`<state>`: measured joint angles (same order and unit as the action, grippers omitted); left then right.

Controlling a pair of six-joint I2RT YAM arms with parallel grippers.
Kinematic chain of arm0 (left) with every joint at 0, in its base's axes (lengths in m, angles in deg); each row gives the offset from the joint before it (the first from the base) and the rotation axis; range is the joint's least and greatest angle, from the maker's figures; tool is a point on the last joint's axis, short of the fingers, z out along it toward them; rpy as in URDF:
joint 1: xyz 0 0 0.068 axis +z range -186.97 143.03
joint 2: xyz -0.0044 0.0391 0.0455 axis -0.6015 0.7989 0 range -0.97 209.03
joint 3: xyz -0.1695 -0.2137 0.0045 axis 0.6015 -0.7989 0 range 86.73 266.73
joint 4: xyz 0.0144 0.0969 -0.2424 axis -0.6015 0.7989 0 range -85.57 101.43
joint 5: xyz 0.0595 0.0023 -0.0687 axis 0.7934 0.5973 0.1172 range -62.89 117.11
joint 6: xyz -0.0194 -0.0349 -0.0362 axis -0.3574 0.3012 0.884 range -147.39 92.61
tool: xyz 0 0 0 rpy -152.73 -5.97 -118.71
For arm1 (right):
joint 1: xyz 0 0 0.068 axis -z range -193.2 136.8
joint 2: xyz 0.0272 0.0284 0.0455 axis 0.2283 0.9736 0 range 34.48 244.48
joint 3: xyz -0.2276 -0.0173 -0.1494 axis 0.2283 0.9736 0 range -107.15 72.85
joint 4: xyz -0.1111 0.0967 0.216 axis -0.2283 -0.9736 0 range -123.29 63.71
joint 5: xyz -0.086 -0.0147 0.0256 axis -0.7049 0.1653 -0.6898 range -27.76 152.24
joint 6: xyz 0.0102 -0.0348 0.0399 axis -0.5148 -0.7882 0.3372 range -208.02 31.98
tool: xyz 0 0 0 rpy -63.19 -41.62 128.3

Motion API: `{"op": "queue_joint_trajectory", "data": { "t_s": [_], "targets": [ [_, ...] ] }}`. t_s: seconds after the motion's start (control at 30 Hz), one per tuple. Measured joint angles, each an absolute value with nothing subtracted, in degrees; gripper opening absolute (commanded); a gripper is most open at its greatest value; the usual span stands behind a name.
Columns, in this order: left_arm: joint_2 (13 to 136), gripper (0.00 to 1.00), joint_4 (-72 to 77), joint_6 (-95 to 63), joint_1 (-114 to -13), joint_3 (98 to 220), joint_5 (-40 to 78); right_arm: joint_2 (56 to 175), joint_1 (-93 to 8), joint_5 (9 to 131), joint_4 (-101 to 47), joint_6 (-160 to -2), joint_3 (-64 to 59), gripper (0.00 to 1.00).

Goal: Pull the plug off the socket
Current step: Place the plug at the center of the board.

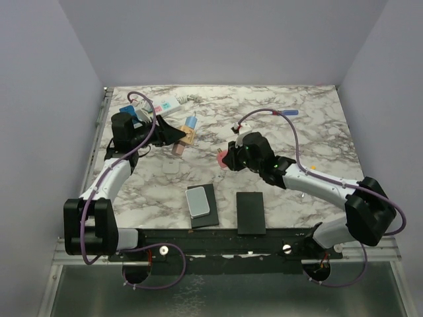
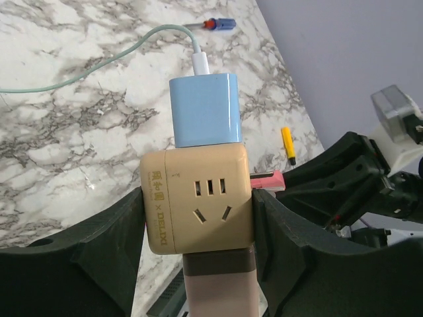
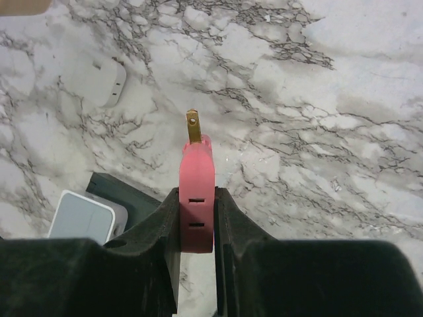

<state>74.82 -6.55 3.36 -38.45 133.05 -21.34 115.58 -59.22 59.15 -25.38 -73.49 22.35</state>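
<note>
The socket (image 1: 166, 104), a long white power strip with pastel faces, lies at the back left, partly behind my left arm. My left gripper (image 2: 198, 224) is shut on a beige cube outlet adapter (image 2: 198, 198), shown from above as a tan block (image 1: 182, 141). A blue charger (image 2: 203, 111) with a pale cable is plugged into the cube's far face. A brownish-pink plug body (image 2: 221, 284) sits at its near face. My right gripper (image 3: 197, 224) is shut on a flat pink plug (image 3: 197, 191), its brass prong bare and pointing away. The pink plug (image 1: 221, 159) hangs apart from the cube.
A grey-white box (image 1: 200, 201) rests on a black pad near the arm bases, beside a second black pad (image 1: 250, 211). A small white adapter (image 3: 109, 82) lies on the marble. A blue-handled screwdriver (image 2: 218, 24) and a yellow stick (image 2: 288, 144) lie farther right.
</note>
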Motion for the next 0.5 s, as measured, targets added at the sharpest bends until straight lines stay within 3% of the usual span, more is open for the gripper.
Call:
{"op": "queue_joint_trajectory", "data": {
  "t_s": [0.5],
  "targets": [
    [74.2,0.00,-10.6,5.1,-37.7,131.9,-20.0,130.4,-57.3,66.6,-20.4,-50.9,17.7,0.01]
  ]
}}
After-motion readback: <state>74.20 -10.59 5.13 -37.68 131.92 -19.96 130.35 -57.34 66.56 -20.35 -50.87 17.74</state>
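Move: The pink plug is already pinched in the right hand. Its open landing patch near the board's middle lies about 6 cm left of that hand, 1 cm ahead and 11 below. The white plug lies 18 cm to the hand's left and 2 ahead; the white box on the dark plate is 10 left and 9 back. The left hand, still gripping the beige socket, has the patch 8 cm to its right, 5 back and 18 below. The pink plug, kept in the right hand's closed grip, is lowered about 5 cm and carried some 4 cm left, with a slight push forward at the outset, towards the bare marble near the middle. On the way the right wrist rolls some 25 degrees, the hand's left side rising, and the fingers dip a little. ##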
